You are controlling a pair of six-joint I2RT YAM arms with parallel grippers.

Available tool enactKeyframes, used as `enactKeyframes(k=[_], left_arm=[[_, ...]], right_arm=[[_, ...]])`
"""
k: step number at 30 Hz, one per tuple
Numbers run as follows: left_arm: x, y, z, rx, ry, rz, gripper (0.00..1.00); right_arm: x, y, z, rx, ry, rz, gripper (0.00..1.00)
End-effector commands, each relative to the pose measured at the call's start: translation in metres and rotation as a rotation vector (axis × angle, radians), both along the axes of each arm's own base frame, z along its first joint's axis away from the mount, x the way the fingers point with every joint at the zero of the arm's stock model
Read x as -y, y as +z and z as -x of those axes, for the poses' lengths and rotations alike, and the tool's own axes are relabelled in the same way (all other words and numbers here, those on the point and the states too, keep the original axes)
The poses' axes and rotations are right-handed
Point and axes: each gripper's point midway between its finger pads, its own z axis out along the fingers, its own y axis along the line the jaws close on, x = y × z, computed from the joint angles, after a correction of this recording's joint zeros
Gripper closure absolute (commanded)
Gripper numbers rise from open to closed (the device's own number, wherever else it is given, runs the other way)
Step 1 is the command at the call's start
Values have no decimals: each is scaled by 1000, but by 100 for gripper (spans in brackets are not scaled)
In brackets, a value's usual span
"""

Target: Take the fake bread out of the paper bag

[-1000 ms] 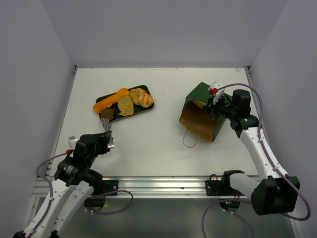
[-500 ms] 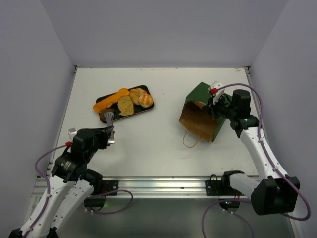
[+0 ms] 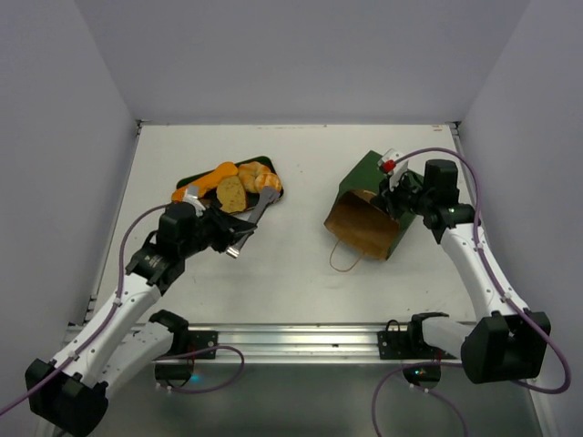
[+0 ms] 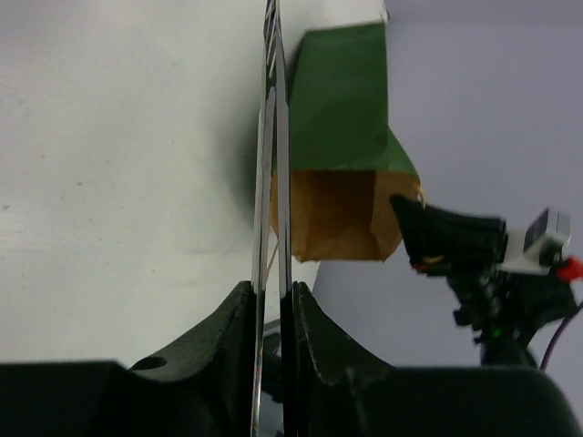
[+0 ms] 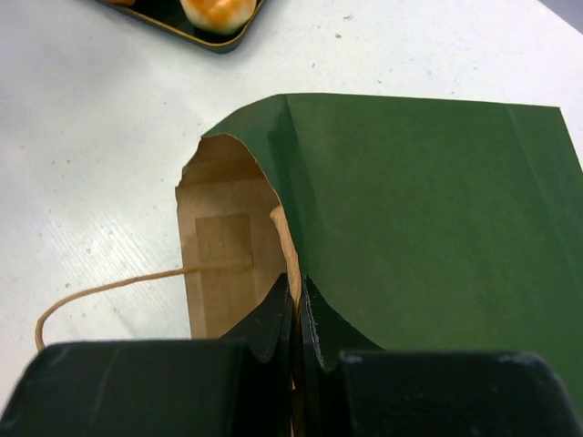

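The fake bread lies on a dark green tray [image 3: 270, 162]: a long orange loaf [image 3: 211, 182], a tan slice [image 3: 231, 193] and golden rolls [image 3: 260, 177]. The paper bag [image 3: 369, 214] lies tilted on its side at the right, its brown mouth facing the near left. My right gripper [image 5: 299, 291] is shut on the rim of the paper bag [image 5: 428, 209]. No bread shows in the part of the inside that I can see. My left gripper [image 3: 251, 228] hovers over the tray's near right corner and points at the paper bag [image 4: 337, 173]. It holds thin metal tongs [image 4: 282, 182], their arms a slim gap apart.
A twine handle [image 3: 342, 264] loops from the bag's mouth onto the white table [image 3: 301, 273]. The tray's corner with one roll [image 5: 217, 9] lies just beyond the bag in the right wrist view. Grey walls close the table on three sides.
My left arm has swung from the near left edge up to the tray and turned its fingers toward the bag, the jaws narrowing. The right gripper keeps its hold; the bag shifted slightly.
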Motion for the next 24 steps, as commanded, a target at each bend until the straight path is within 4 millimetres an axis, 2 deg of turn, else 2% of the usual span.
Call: enactKeyframes(k=[1,3,4,8,9,11,15,18,19,21,22,24], left_arm=[[36,38,24,321,-365,10,94],[47,37,40,370,-461,14,94],[50,34,44,388,-488,5,94],[79,12,74,414,-628,32,94],[85,15,77,443,-646,53,94],[95,5,86,433,-687,64,94],[104,8,89,472,-708,90,94],[113,12,84,485,-703,117,94],[118,5,80,466,-706,115,94],[129,8,75,478,-695,128,94],[138,0,69,454,-699,119,94],[152,-3,64,442,-694,121,94]], right_arm=[[-5,11,3,-14,103,31,100],[-5,15,0,-2,136,58,100],[-7,10,4,-33,157,58,100],[-9,16,4,-28,201,74,100],[-8,18,2,-27,198,75,100],[-9,18,1,-32,203,78,100],[-7,15,2,-43,207,85,100],[-8,13,4,-37,206,81,100],[-9,13,4,-33,206,77,100],[-9,11,5,-32,200,71,100],[-9,11,5,-29,196,69,100],[-7,8,3,-30,178,67,100]])
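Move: Some 30 cm to the right of the left hand, and about 4 cm farther out and 8 cm lower, is the paper bag's open mouth. The bag's handle loop lies on the table about 27 cm right of this hand and roughly level with it. The tray is about 18 cm ahead, 5 cm left and 15 cm below. From the right hand, the bag's mouth is about 5 cm left, 4 cm back and 7 cm down. Swinging away from the tray towards the bag, the left hand goes about 13 cm right while drawing some 8 cm back, and ends about 3 cm lower. It turns some 40 degrees clockwise with the fingers tipping up, keeping its hold on the tongs so that they point at the mouth. The right hand stays nearly in place, still pinching the bag's rim, and twists about 10 degrees counter-clockwise. ##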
